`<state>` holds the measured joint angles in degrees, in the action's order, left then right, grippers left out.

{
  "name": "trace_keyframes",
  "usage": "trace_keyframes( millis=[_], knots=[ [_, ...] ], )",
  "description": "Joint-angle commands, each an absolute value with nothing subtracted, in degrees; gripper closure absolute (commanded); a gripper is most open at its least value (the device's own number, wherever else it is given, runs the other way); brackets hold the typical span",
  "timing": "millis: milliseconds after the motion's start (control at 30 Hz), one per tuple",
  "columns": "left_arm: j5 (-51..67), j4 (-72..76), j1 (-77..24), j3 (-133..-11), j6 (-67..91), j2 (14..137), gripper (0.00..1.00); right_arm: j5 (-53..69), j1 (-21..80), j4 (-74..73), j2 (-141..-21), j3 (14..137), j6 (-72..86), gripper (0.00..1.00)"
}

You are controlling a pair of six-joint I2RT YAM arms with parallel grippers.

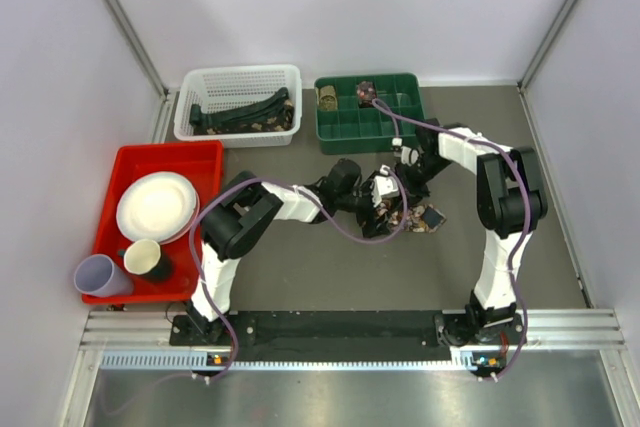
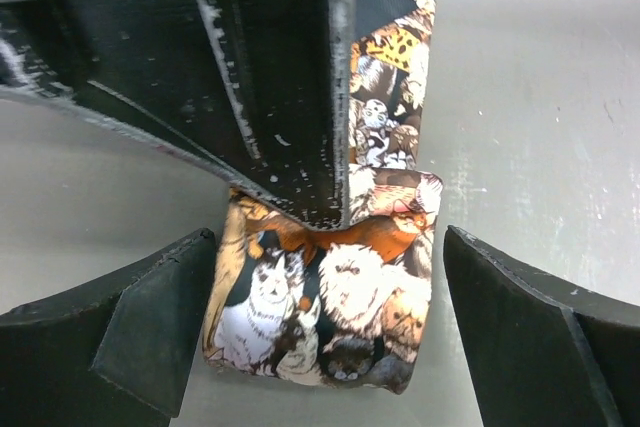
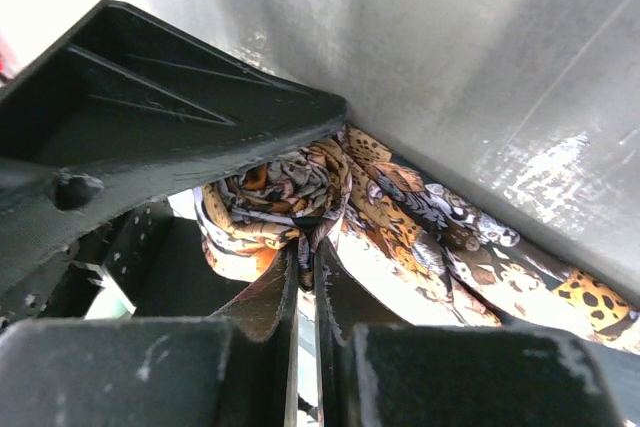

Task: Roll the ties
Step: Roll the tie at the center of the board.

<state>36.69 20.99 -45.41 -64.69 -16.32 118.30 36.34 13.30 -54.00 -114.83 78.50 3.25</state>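
Observation:
An animal-print tie (image 2: 330, 297) lies partly rolled on the grey table, its small coil between the fingers of my left gripper (image 2: 328, 247). Those fingers (image 2: 150, 337) stand wide open on either side without touching it. My right gripper (image 3: 307, 247) is shut on a fold of the same tie (image 3: 290, 192), and its black finger (image 2: 260, 77) reaches down onto the coil in the left wrist view. The tie's loose tail (image 3: 470, 237) trails off to the right. From above, both grippers meet over the tie (image 1: 412, 219) at mid-table, left gripper (image 1: 375, 202) and right gripper (image 1: 405, 182).
A white basket (image 1: 240, 79) at the back holds dark unrolled ties (image 1: 245, 112). Beside it a green compartment tray (image 1: 370, 132) holds two rolled ties (image 1: 327, 97). A red tray (image 1: 115, 162) at the left carries a plate and cups. Purple cables loop round both arms.

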Motion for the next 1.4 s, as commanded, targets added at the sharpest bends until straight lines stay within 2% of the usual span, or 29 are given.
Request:
trace_keyframes(
  millis=[0,567,1033,1200,1333,1367],
  knots=[
    [36.82,30.49,-44.56,-61.53,-12.04,118.83,0.01,17.76,15.64,-46.06,-118.13,77.26,0.26,1.00],
    [39.90,35.07,-41.57,-52.21,-11.34,112.41,0.01,16.26,18.19,-44.83,-122.16,78.66,0.52,1.00],
    [42.10,41.39,-41.66,-56.25,-10.11,119.79,0.02,24.60,21.53,-40.87,-126.82,79.72,2.55,1.00],
    [44.73,40.96,-41.84,-56.78,-9.14,121.02,0.23,29.08,21.53,-39.11,-126.83,79.19,2.99,1.00],
    [45.26,36.66,-41.84,-55.29,-12.56,119.54,0.48,29.18,21.62,-39.29,-126.56,79.10,2.38,1.00],
    [45.26,34.74,-41.84,-54.67,-13.53,118.92,0.50,28.74,21.62,-39.20,-126.48,79.19,2.20,1.00]
  ],
)
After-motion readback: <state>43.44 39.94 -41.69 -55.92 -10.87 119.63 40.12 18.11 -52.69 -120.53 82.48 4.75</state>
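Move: The rolled part of the tie lies between my open left fingers, about 2 cm to the right of their midpoint and 1 cm below. The tie's free end with the dark patch is some 12 cm to the right of that hand and 2 cm lower; the green divided tray is about 23 cm ahead and 2 cm left. From my right hand, which already pinches the roll's right edge, the roll's middle is about 2 cm left and 2 cm down. I slide my wide-open left hand back to the left about 3.5 cm while my closed right fingers keep their pinch on the tie, sink about 1 cm and tilt slightly. Then the right hand draws the tie some 4 cm left towards the left fingers, while the left hand comes back right about 2 cm and half closes around the roll's sides. ##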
